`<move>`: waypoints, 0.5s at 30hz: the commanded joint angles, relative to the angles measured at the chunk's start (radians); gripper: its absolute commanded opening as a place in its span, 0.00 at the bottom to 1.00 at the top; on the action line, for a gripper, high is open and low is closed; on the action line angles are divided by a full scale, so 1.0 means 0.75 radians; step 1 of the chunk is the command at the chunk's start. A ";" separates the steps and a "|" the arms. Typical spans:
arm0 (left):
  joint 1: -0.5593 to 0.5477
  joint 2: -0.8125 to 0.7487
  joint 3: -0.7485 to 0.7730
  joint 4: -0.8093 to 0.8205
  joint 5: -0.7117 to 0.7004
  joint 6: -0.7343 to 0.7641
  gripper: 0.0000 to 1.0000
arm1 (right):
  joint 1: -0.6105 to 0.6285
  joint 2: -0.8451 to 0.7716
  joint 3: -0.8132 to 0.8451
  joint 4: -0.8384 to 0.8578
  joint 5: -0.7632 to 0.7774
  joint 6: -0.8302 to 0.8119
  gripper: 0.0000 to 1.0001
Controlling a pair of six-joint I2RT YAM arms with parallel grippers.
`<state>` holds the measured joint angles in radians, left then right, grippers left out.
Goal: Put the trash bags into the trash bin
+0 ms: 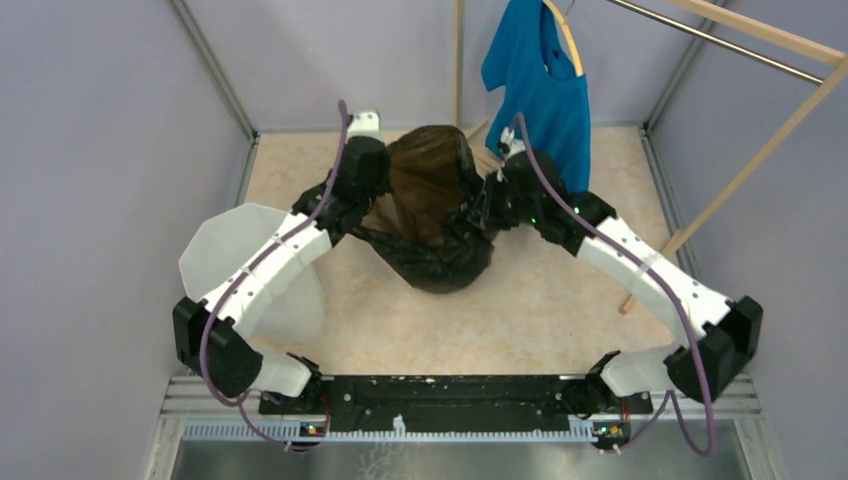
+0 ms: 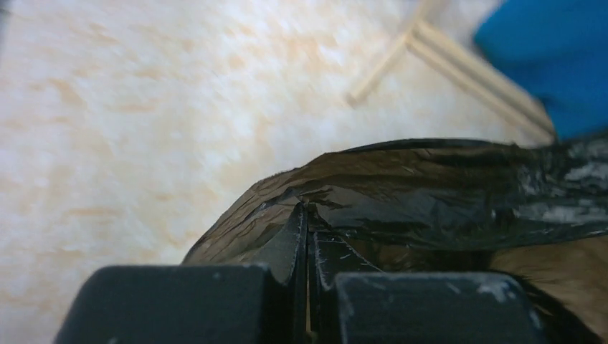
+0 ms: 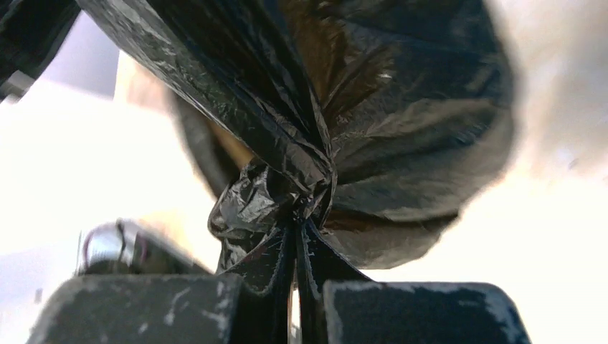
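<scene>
The black, brownish see-through trash bag [image 1: 435, 200] hangs stretched between my two grippers above the beige floor. My left gripper [image 1: 372, 212] is shut on the bag's left edge; in the left wrist view its tips [image 2: 307, 211] pinch the crinkled film [image 2: 430, 186]. My right gripper [image 1: 487, 207] is shut on the bag's right side; in the right wrist view its tips [image 3: 295, 222] clamp a bunched knot of the bag [image 3: 401, 107]. The white trash bin [image 1: 222, 245] stands at the left, partly hidden under my left arm and apart from the bag.
A blue T-shirt [image 1: 540, 85] hangs on a hanger from a wooden rack [image 1: 740, 170] at the back right, close behind my right gripper. The rack's foot [image 2: 459, 64] lies on the floor. Grey walls enclose the space.
</scene>
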<state>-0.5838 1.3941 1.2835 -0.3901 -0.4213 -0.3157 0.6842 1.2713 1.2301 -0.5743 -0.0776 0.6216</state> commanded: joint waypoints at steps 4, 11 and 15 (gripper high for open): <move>0.215 0.099 0.589 -0.242 -0.200 0.013 0.00 | 0.012 0.431 1.019 -0.409 0.567 -0.292 0.00; 0.216 -0.413 0.251 0.230 0.057 0.109 0.00 | 0.073 0.221 0.974 -0.218 0.449 -0.482 0.00; 0.216 -0.529 -0.162 0.188 0.081 -0.056 0.00 | 0.071 -0.100 0.142 0.183 0.527 -0.395 0.00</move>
<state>-0.4232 1.0363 1.4075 -0.2775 -0.4114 -0.2687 0.7334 1.3205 1.7687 -0.6250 0.2665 0.3214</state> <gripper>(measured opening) 0.006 0.003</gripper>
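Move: The trash bag hangs from both my shut grippers. Its middle is about 8 cm back, 8 cm to the right and 12 cm below my left hand; from my right hand it is some 10 cm to the left, 3 cm ahead and 12 cm below. The trash bin stands roughly 28 cm left of my left hand, 18 cm back and lower. The blue shirt hangs about 20 cm ahead of my right hand and 13 cm to its right. I fling the trash bag up by its rim, raising both hands fast by about 20 cm; both swing forward at first, then pull back, my right ending a little ahead, my left a little behind. My left also spreads about 10 cm to the left, away from my right. Both wrists tip up some 30 degrees and both grips stay shut. ##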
